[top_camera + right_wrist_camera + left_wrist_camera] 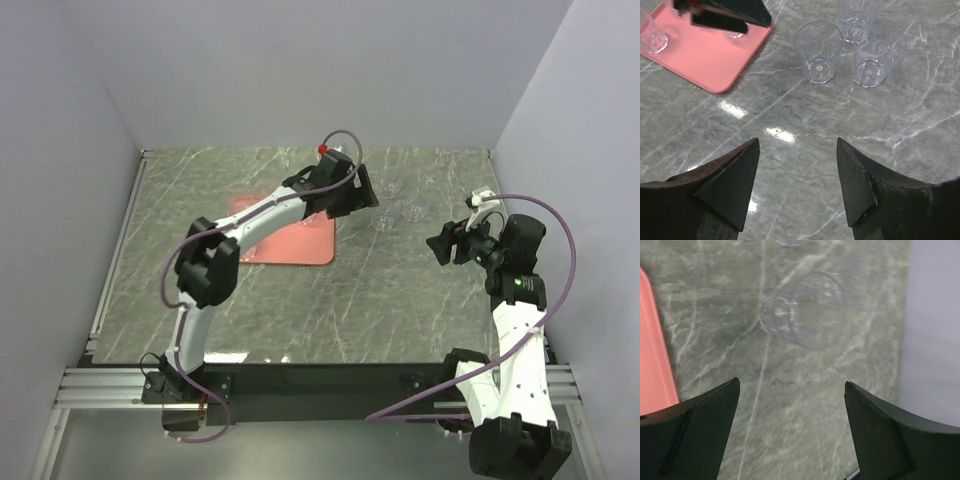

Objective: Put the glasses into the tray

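The salmon-pink tray [300,243] lies left of centre, and my left arm reaches across it. In the right wrist view the tray [705,55] holds one clear glass [651,35] and a second glass [733,34] partly hidden under my left gripper. Three more glasses [818,50] [874,56] [855,20] stand upright on the table right of the tray. My left gripper [365,198] [792,385] is open and empty, just short of a glass [807,310]. My right gripper [438,245] [797,142] is open and empty, facing the three glasses from a distance.
The grey marble table [330,300] is bounded by white walls at the back and both sides. A wall [935,330] is close behind the glasses. A purple cable [560,235] loops over my right arm.
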Controlling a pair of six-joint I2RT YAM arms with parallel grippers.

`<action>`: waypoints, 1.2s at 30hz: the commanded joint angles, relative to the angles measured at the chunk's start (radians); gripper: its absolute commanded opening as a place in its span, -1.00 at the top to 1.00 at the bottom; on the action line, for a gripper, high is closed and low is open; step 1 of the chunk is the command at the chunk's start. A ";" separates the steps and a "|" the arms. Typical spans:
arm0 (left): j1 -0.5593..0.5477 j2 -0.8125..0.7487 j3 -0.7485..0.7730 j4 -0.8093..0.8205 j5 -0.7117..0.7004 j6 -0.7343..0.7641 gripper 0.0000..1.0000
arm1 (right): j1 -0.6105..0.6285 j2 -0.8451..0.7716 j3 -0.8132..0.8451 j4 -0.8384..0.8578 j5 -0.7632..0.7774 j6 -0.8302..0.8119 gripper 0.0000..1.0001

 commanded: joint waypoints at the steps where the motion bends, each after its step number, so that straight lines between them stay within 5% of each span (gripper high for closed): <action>1: -0.008 0.100 0.163 -0.192 -0.077 -0.067 -0.81 | -0.012 -0.025 -0.011 0.037 -0.018 0.007 -0.40; 11: -0.008 0.228 0.327 -0.171 -0.060 -0.085 -0.73 | -0.018 -0.029 -0.016 0.040 -0.033 0.010 -0.39; 27: -0.006 0.372 0.463 -0.162 -0.049 -0.091 -0.01 | -0.023 -0.032 -0.021 0.043 -0.044 0.013 -0.39; 36: -0.006 0.372 0.437 -0.168 -0.049 -0.048 0.66 | -0.029 -0.038 -0.021 0.043 -0.047 0.013 -0.39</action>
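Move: Ahead and to the right of the open left hand stands the nearest glass, about 5 cm farther out, 8 cm right and some 11 cm lower. A second glass is roughly 8 cm right of it and 1 cm farther out, a third about 8 cm beyond it and 2 cm to its right. The tray's middle lies some 20 cm left of the hand and 1 cm ahead. From the idle right hand the nearest glass is about 18 cm ahead, 9 cm left and 17 cm below. Sinking about 7 cm in two steps, with a slide of some 5 cm forward and to the right between them, the left hand comes down to the rim of the nearest glass, its fingertips tipping slightly. The fingers, wide open at first, close most of the way and pinch the glass's near wall by the rim, the hand holding still as they finish. ##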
